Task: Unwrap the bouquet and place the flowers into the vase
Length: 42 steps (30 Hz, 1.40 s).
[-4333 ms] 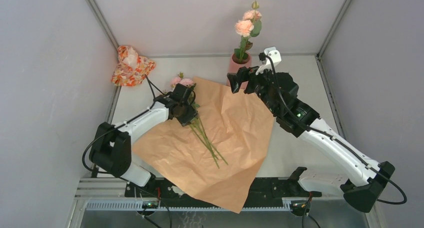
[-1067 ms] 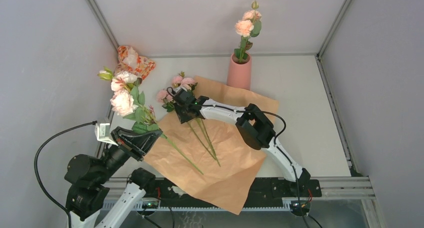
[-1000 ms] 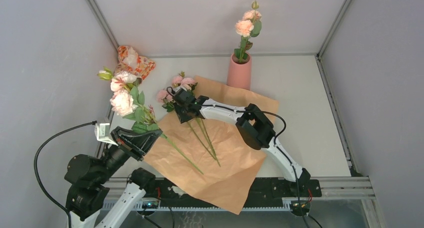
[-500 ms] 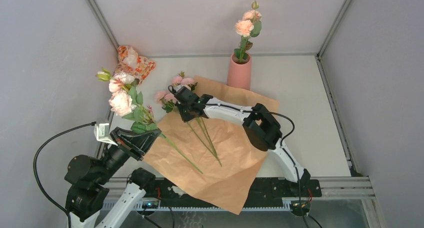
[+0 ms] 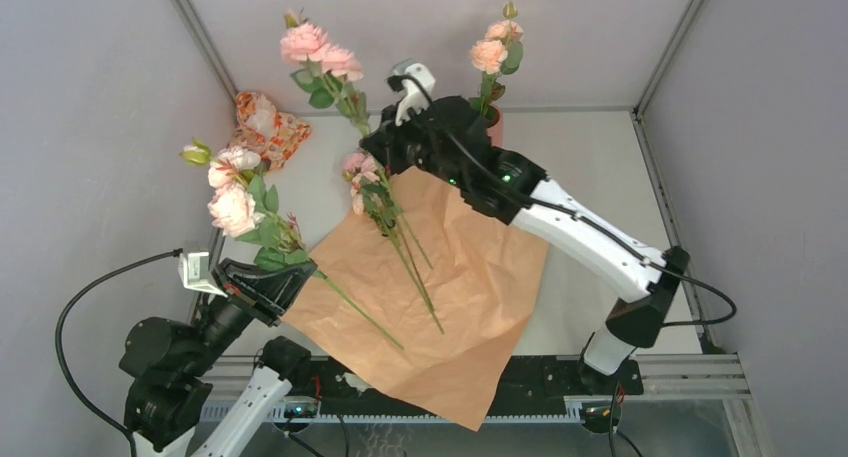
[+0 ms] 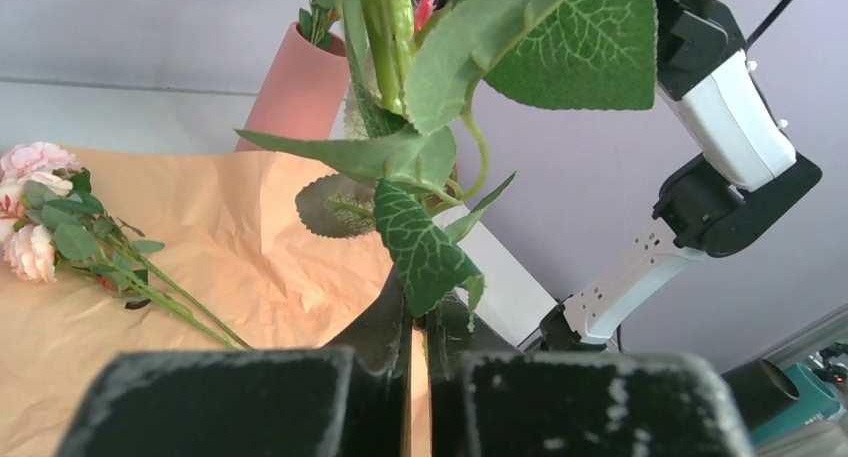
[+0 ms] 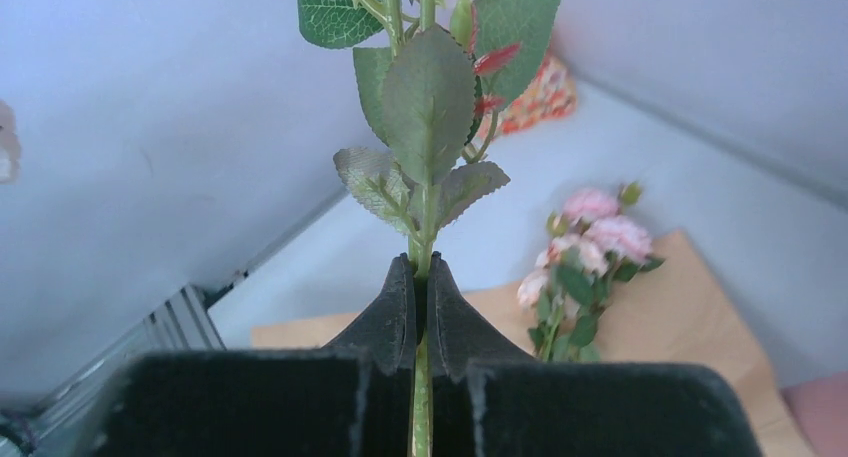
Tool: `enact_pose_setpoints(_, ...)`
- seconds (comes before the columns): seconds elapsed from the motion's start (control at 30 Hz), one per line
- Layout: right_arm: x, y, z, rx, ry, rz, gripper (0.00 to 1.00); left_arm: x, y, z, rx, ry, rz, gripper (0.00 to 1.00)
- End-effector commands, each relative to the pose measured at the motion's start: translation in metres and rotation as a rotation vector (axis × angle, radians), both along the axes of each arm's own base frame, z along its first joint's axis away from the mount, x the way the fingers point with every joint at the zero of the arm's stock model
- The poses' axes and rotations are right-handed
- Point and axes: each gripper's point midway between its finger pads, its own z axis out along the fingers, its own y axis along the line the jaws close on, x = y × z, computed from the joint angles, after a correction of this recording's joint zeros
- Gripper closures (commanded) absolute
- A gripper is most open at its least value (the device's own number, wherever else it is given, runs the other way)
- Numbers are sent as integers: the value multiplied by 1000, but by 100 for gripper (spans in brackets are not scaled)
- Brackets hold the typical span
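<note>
The bouquet's tan-orange paper [image 5: 470, 287] lies spread flat on the table. A few pink flowers [image 5: 362, 172] rest on it, stems toward me. My left gripper [image 5: 298, 272] is shut on the stem of a pink-and-peach flower [image 5: 232, 202], held up at the left; its jaws [image 6: 418, 322] pinch just below the leaves. Raised at the back, my right gripper [image 5: 373, 143] is shut on another flower's green stem [image 7: 420, 227], its blooms [image 5: 318, 45] high above. The salmon-pink vase [image 6: 300, 87] holds one peach flower [image 5: 492, 49]; the right arm mostly hides the vase from above.
An orange-and-white floral-patterned bundle [image 5: 265, 127] sits in the back left corner. Grey walls close in on three sides. The paper's near corner hangs over the front rail [image 5: 470, 402]. The right arm [image 5: 580, 232] stretches across the paper's right side.
My right gripper closed on a flower stem and lifted it off the paper, up and toward the back. The left gripper closed on its flower and lifted it up and to the left.
</note>
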Motion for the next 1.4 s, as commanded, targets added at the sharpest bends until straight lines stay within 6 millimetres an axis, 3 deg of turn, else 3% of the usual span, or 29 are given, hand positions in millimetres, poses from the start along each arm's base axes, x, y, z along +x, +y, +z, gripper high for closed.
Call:
enact_pose_setpoints(0.0,7,-36,47,36,-127,-86,100,-15,7,30,-32,-97,0,95)
enact_pose_setpoints(0.33,22,-125,150,99,-509,-388,100,-13,5,24,-35,-74,-6,95)
enact_pose_setpoints(0.53,5,-186,216,280,-751,-544,100,-14,7,26,-39,-78,-1,95)
enact_pose_setpoints(0.7,-3,-242,249,420,-862,-646,100,-10,6,22,-34,-66,4,95)
enact_pose_setpoints(0.83,6,-273,262,455,-892,-711,100,-3,-1,21,-25,-46,-12,95)
enact_pose_setpoints(0.97,30,-289,263,460,-915,-761,100,0,-6,21,-35,-38,-27,95)
enact_pose_setpoints(1.17,78,-285,258,462,-884,-770,100,3,-7,22,-37,-33,-27,94)
enact_pose_setpoints(1.37,126,-265,229,432,-817,-755,100,10,-8,18,-28,-14,-17,95)
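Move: The vase, already holding one flower, stands about 13 cm ahead of the right hand and 21 cm to its right, its middle some 27 cm lower and its mouth about 14 cm below the hand. The blossoms of the flowers still lying on the table are roughly 17 cm ahead and 4 cm to the left, 38 cm down. The wrapping paper's middle is about 9 cm back and 12 cm to the right, 40 cm down. From the left hand, the vase is some 34 cm ahead and 27 cm to the right, 25 cm lower. Keeping its pinch on the flower's stem, the right hand climbs about 25 cm while swinging nearly 30 cm to the right, from the vase's left to just past its right side, high above the mouth. Meanwhile the wrist turns some 70 degrees, tipping the fingers up and clockwise until they point forward and upward; then the hand pushes about 8 cm forward, sinking slightly. ##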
